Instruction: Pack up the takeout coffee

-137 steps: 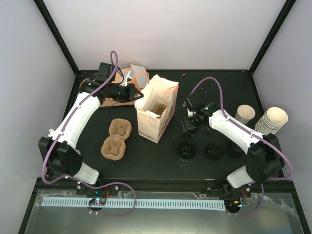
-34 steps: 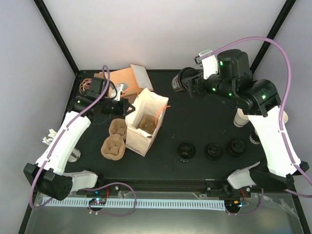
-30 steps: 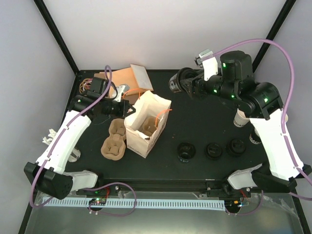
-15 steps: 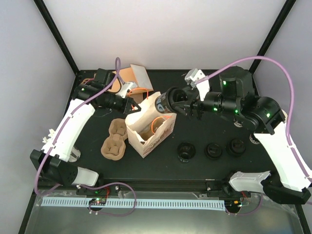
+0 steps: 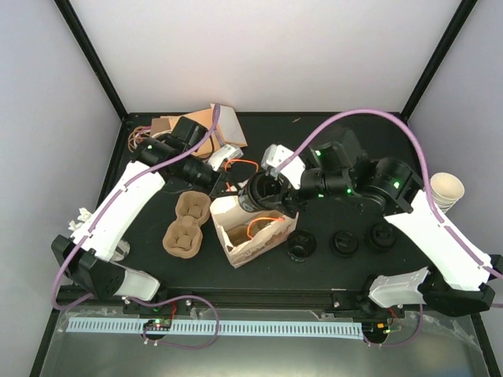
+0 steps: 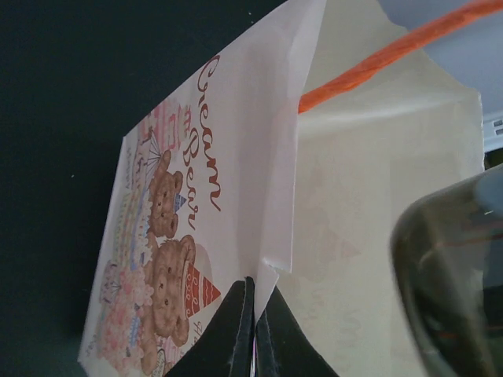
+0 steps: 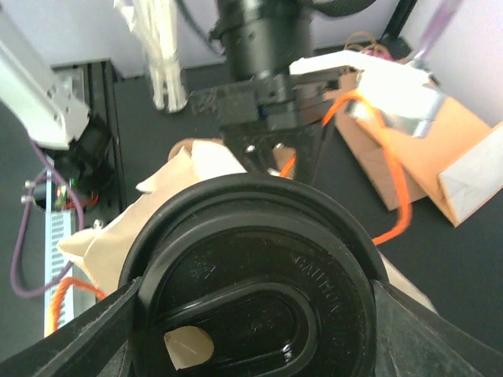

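The takeout coffee (image 5: pixel 262 193) is a cup with a black lid (image 7: pixel 251 275). My right gripper (image 5: pixel 275 191) is shut on it, with one finger (image 7: pixel 118 334) on each side of the lid. The cup hangs tilted at the mouth of the white paper bag (image 5: pixel 253 234), which has orange handles and a bear print (image 6: pixel 169 259). At the bag's upper left, my left gripper (image 5: pixel 224 178) is shut on the rim (image 6: pixel 271 271) and holds it open. The cup's body is mostly hidden behind the lid and the gripper.
A two-cup pulp carrier (image 5: pixel 187 224) lies left of the bag. Three black lids (image 5: pixel 343 242) sit in a row to its right. A stack of cream cups (image 5: pixel 446 188) stands at the far right edge. Brown paper bags (image 5: pixel 224 124) lie at the back left.
My right gripper has carried the cup from the back right, leftward and down to the bag's mouth. My left gripper has moved right with the bag's rim, and the bag has shifted right.
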`<state>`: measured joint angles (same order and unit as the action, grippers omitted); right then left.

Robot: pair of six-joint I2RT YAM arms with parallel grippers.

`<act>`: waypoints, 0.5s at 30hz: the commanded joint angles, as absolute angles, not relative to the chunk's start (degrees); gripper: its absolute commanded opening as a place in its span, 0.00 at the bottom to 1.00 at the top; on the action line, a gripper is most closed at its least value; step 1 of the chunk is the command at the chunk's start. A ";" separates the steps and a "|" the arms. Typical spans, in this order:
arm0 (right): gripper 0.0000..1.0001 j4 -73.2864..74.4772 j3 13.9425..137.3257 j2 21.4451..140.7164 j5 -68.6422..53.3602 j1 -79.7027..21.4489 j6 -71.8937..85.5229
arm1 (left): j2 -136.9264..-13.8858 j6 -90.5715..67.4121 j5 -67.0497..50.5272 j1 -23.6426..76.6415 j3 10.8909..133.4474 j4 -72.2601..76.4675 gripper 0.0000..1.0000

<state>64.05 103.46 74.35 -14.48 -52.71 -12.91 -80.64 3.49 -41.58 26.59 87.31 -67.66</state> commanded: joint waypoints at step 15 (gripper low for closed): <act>0.66 65.27 97.53 76.89 -8.27 -58.14 -19.10 | -76.82 10.17 -32.93 31.23 92.02 -68.24 0.02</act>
<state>66.94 98.78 77.14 -9.04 -57.60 -17.72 -78.65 7.84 -34.87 30.85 89.23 -67.79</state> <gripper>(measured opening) 0.731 0.026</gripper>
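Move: The right gripper holds the lidded coffee cup. The bag mouth's middle lies about 12 cm below that gripper, 5 cm left and 4 cm back. Another lidded cup stands about 7 cm right of it, 5 cm back and 34 cm down. The left fingers already pinch the bag rim. From them the mouth's middle is some 9 cm back, 4 cm right and 1 cm lower, and the pulp carrier 14 cm left, 5 cm back and 26 cm below. Lower the right gripper about 6 cm, bringing the held coffee cup down into the bag mouth, with only a slight drift back and left. Tip the fingers roughly 10 degrees further down as you go and keep the grip on the lid. Keep the left fingers shut on the bag rim, easing that hand about 1 cm up and back with a roll of some 10 degrees. ##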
